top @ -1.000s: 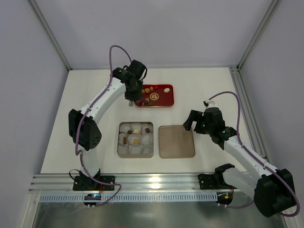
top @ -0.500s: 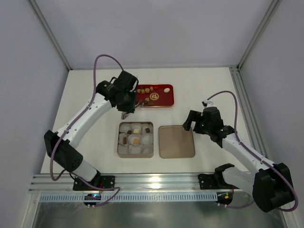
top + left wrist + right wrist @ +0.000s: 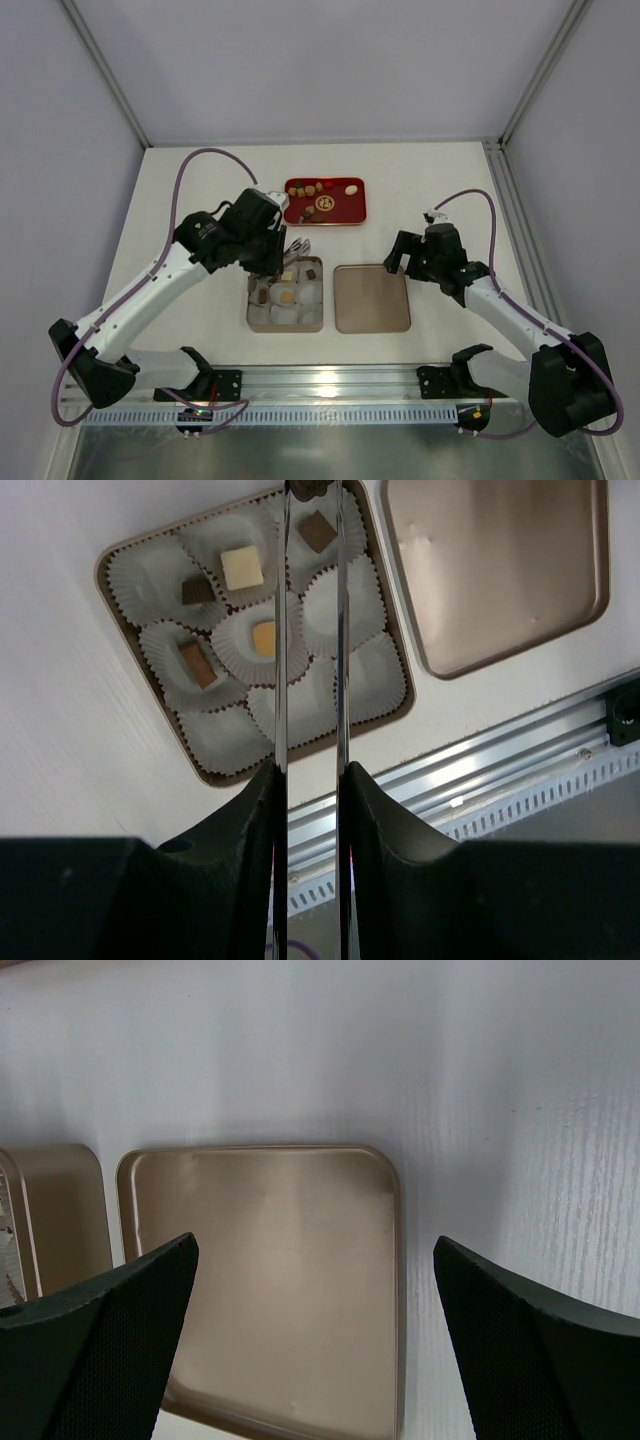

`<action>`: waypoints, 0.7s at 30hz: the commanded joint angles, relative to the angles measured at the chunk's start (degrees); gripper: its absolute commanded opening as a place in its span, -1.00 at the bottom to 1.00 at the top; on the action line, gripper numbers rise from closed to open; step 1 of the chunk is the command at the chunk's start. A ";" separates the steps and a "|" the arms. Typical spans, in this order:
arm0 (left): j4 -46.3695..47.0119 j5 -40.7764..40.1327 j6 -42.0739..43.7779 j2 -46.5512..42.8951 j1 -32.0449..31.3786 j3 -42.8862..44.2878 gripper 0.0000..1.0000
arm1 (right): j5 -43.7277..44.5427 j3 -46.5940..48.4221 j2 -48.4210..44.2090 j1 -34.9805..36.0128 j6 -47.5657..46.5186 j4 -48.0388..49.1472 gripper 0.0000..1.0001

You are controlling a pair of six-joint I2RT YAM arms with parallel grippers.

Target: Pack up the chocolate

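Note:
My left gripper (image 3: 268,250) (image 3: 310,772) is shut on long metal tweezers (image 3: 282,630). Their tips pinch a dark chocolate piece (image 3: 312,488), seen only at the wrist view's top edge. The tweezers (image 3: 299,247) hang over the far right part of the open tin (image 3: 249,303). In the tin's (image 3: 104,568) white paper cups lie a cream cube (image 3: 242,567) and several brown and tan pieces (image 3: 197,662). More chocolate (image 3: 308,188) lies on the red tray (image 3: 347,212). My right gripper (image 3: 400,252) (image 3: 315,1245) stands open and empty above the tin lid (image 3: 270,1280).
The gold lid (image 3: 371,298) lies flat just right of the tin. An aluminium rail (image 3: 330,382) runs along the near table edge. Frame posts and white walls close in the left, right and back sides.
My left arm has swung from the red tray back toward me, carrying the tweezers to the tin. The right arm has barely moved.

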 commanded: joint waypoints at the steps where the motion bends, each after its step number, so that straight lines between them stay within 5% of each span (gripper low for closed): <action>1: 0.03 1.33 -2.14 -3.39 -2.27 -1.80 -0.39 | 1.16 2.31 0.39 0.16 0.60 3.04 1.00; 21: 2.39 1.77 -8.29 -9.47 -11.59 -14.03 -0.40 | 1.78 2.40 2.15 0.16 0.86 3.48 0.99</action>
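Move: The left gripper holds a dark chocolate. The box's empty right-hand cups, middle and near, lie some 6 cm back, 1 cm right and about 16 cm below it. In the same box, the far-right cup's brown chocolate is level with the gripper fore and aft, 1 cm right; the yellow chocolate sits 5 cm back, 4 cm left. The beige tray is 5 cm back, 13 cm right. From the right gripper the empty cups lie 20 cm left, 9 cm back. Draw the left gripper back about 8 cm along the right side of the chocolate box, level at first, then sinking some 4 cm as it slows towards the empty cups. Tip the fingers a little nearer to straight down and turn the hand slightly clockwise, keeping the grip on the dark chocolate. ##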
